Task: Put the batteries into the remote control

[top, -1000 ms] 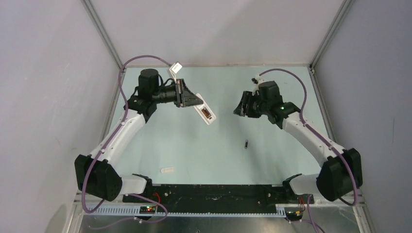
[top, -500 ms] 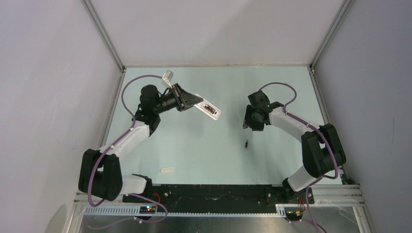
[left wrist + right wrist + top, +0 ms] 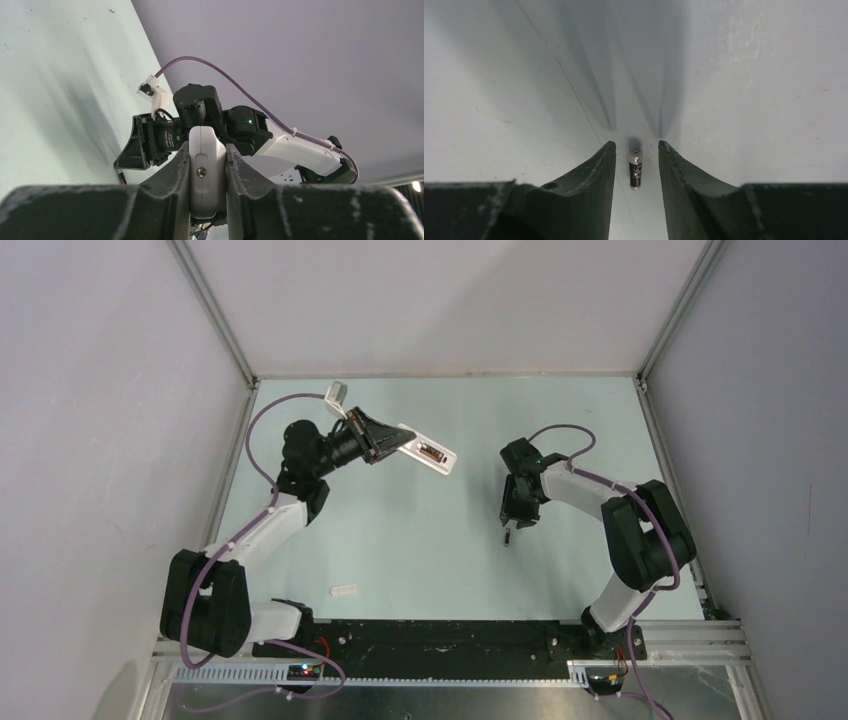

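Note:
My left gripper (image 3: 393, 444) is shut on one end of the remote control (image 3: 428, 454), a slim white handset held above the table at the back left, its brownish recess facing up. In the left wrist view the remote control (image 3: 202, 172) sits clamped between both fingers of the left gripper (image 3: 206, 156). One dark battery (image 3: 508, 536) lies on the table right of centre. My right gripper (image 3: 513, 517) points down just over it. In the right wrist view the battery (image 3: 635, 169) lies lengthwise between the open fingers of the right gripper (image 3: 636, 148), touching neither.
A small flat white cover strip (image 3: 343, 590) lies near the front left of the table. Grey walls with metal posts (image 3: 215, 310) close in the table on three sides. The black base rail (image 3: 440, 637) runs along the near edge.
My right gripper has come down and toward the near side until it straddles the battery, and its jaws have narrowed. The left gripper has turned the remote and shifted slightly toward the back.

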Available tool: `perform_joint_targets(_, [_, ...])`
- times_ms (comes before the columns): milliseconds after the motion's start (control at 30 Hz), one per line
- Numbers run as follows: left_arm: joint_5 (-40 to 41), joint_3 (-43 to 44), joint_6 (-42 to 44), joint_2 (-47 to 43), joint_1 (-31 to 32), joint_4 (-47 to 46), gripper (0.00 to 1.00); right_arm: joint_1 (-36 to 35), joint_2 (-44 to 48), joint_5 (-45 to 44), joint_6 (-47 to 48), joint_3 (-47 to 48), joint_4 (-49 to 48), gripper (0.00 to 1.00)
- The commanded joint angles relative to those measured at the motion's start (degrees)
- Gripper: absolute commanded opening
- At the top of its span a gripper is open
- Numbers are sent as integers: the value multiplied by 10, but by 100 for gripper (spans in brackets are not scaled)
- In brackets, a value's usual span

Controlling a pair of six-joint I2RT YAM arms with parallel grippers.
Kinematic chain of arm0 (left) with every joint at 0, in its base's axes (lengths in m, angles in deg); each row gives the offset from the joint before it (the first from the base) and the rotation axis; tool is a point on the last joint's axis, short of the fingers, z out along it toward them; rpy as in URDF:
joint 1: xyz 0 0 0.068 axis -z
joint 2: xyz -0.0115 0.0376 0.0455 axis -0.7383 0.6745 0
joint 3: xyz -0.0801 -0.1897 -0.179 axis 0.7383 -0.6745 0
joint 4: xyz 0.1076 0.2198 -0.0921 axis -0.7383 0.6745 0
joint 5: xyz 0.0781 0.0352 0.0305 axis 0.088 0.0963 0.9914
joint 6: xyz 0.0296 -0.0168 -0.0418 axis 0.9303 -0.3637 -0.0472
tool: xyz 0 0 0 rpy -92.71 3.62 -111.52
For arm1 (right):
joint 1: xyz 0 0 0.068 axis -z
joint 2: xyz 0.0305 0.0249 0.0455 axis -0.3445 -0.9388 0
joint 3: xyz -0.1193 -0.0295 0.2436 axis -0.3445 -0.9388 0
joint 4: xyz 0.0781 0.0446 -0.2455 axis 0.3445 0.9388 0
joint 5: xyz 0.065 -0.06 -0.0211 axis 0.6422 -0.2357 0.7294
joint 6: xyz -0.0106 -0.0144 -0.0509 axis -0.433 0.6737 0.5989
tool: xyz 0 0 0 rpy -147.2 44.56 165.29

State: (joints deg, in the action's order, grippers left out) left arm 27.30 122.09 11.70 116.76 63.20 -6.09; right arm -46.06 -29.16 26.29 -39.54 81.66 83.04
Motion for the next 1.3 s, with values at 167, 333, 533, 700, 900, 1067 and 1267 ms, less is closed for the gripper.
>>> perform_joint_targets(167, [3, -11, 1, -19, -3, -38, 0, -31, -23, -25, -9, 1, 34, 37])
perform_joint_targets(333, [-1, -19, 3, -21, -3, -38, 0, -31, -25, -36, -15, 2, 30, 28])
perform_joint_targets(533, [0, -22, 0, -28, -3, -38, 0, -35, -26, -49, -21, 2, 27, 13])
perform_joint_targets(700, [11, -27, -22, -36, -3, -38, 0, -37, 16, -56, -32, 2, 19, 6])
perform_joint_targets(900, [34, -16, -71, -30, -2, -38, 0, -10, 149, -44, -53, 19, -26, 5])
perform_joint_targets(1067, [30, 24, -126, -16, 1, -38, 0, -4, 278, -59, -61, 46, -94, 5])
perform_joint_targets(1267, [19, 50, -236, -3, 13, -38, 0, -39, 367, -72, -22, 48, -262, 5])
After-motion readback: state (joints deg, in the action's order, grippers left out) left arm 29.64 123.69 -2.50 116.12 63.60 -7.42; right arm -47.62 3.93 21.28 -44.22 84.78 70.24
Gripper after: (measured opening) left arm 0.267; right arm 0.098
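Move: The loose battery lies on the table almost under the right hand's open fingers, about 2 cm back, level sideways, and 1 cm below them. The remote control, gripped by the left hand, is high up from the right hand: some 18 cm to its left, 4 cm farther out and roughly 25 cm above. From the left hand, the battery lies about 24 cm to the right, 10 cm back and 28 cm down. The battery is pinched by the right fingers after the hand eases back almost 2 cm and slightly down over it, closes, then lifts fast, ending some 25 cm higher and 4 cm farther forward, towards the remote's height. During the lift the wrist tips the fingers about 45 degrees up and forward, swinging them somewhat left. Late on, the left hand raises its still-gripped remote about 3 cm, tilting it slightly. ##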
